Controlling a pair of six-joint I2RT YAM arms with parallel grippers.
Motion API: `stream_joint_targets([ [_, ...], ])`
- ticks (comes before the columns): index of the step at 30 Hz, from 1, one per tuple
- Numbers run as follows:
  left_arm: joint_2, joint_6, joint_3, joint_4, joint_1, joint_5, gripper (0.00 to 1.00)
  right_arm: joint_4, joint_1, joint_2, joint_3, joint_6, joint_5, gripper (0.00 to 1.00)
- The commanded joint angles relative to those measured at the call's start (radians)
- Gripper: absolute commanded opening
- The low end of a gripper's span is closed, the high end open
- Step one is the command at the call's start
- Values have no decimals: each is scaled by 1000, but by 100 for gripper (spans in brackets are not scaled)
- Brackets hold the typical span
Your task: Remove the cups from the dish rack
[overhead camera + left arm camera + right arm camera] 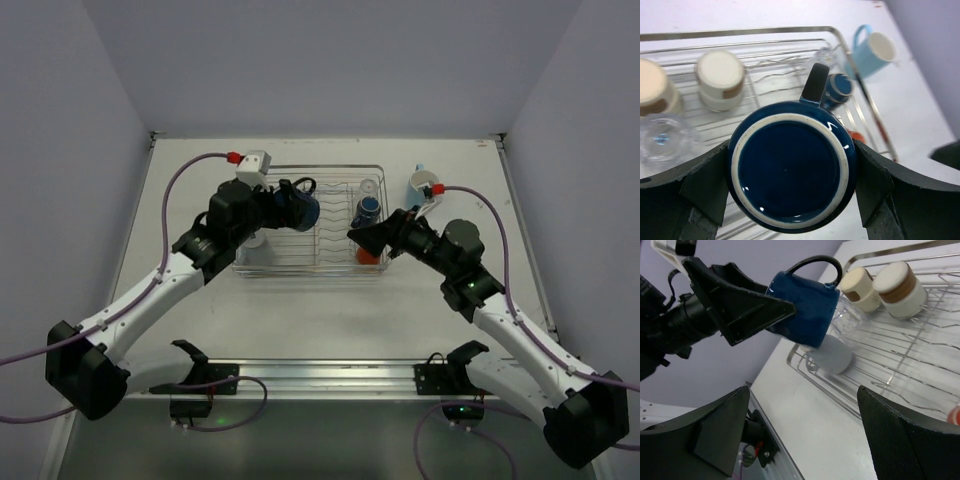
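Note:
My left gripper (293, 208) is shut on a navy mug (792, 165), its pads against the mug's sides. It holds the mug on its side above the left half of the dish rack (310, 271), handle (815, 82) pointing away. In the rack lie two cream-bottomed cups (720, 80), a clear glass (662, 137), a small dark blue cup (369, 208), a small orange cup (368, 256) and a pale grey cup (832, 355). My right gripper (372, 238) stands open with nothing between its fingers, over the rack's right end by the orange cup.
A light blue mug (425, 187) stands on the white table just right of the rack. The rack's raised wire rim (820, 385) runs below the held mug. Grey walls close in the table on three sides.

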Motion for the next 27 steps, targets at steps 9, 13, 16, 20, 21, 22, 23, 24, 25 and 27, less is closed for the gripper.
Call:
stream_joint_targets([
  [9, -179, -459, -231, 566, -1, 392, 0, 372, 47, 95, -29, 131, -125, 90],
  [13, -207, -505, -277, 653, -6, 398, 0, 406, 76, 105, -32, 153, -123, 89],
  [16, -216, -528, -300, 698, -12, 389, 0, 426, 88, 103, -39, 165, -126, 84],
  [20, -214, -572, -337, 779, -23, 360, 0, 466, 114, 117, -36, 177, -145, 72],
  [21, -208, -594, -343, 796, -26, 358, 0, 475, 129, 124, -32, 176, -148, 71],
  [22, -205, -605, -353, 810, -33, 360, 0, 483, 136, 141, -26, 174, -149, 70],
  [23, -201, -614, -355, 833, -40, 357, 0, 490, 142, 151, -21, 173, -155, 70],
  [24, -192, -625, -357, 843, -46, 357, 0, 513, 150, 158, -20, 173, -160, 69],
  [25, -188, -629, -358, 851, -58, 355, 0, 521, 156, 178, -10, 173, -165, 68],
  [27, -182, -643, -360, 870, -66, 352, 0, 552, 166, 197, 0, 171, -175, 67],
])
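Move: The left hand already holds the dark blue cup, its mouth end outward. The right gripper, where it is being taken, is about 18 cm to that hand's right and 8 cm back, 2 cm higher. From the right hand, the held cup is roughly 15 cm left, 7 ahead and slightly lower. Also from there, some 20 cm down in the rack, the orange cup is about 7 cm ahead and 1 right, the small blue cup about 17 straight ahead. Still gripping the dark blue cup by its base end, the left hand draws it back about 9 cm, up and right towards the right gripper, its left side rolling down some 40 degrees as it swings clockwise. The right hand goes to meet it, about 6 cm left, a little back and up, turning counter-clockwise, its fingers partly closing beside the cup's rim; contact there can't be made out. ##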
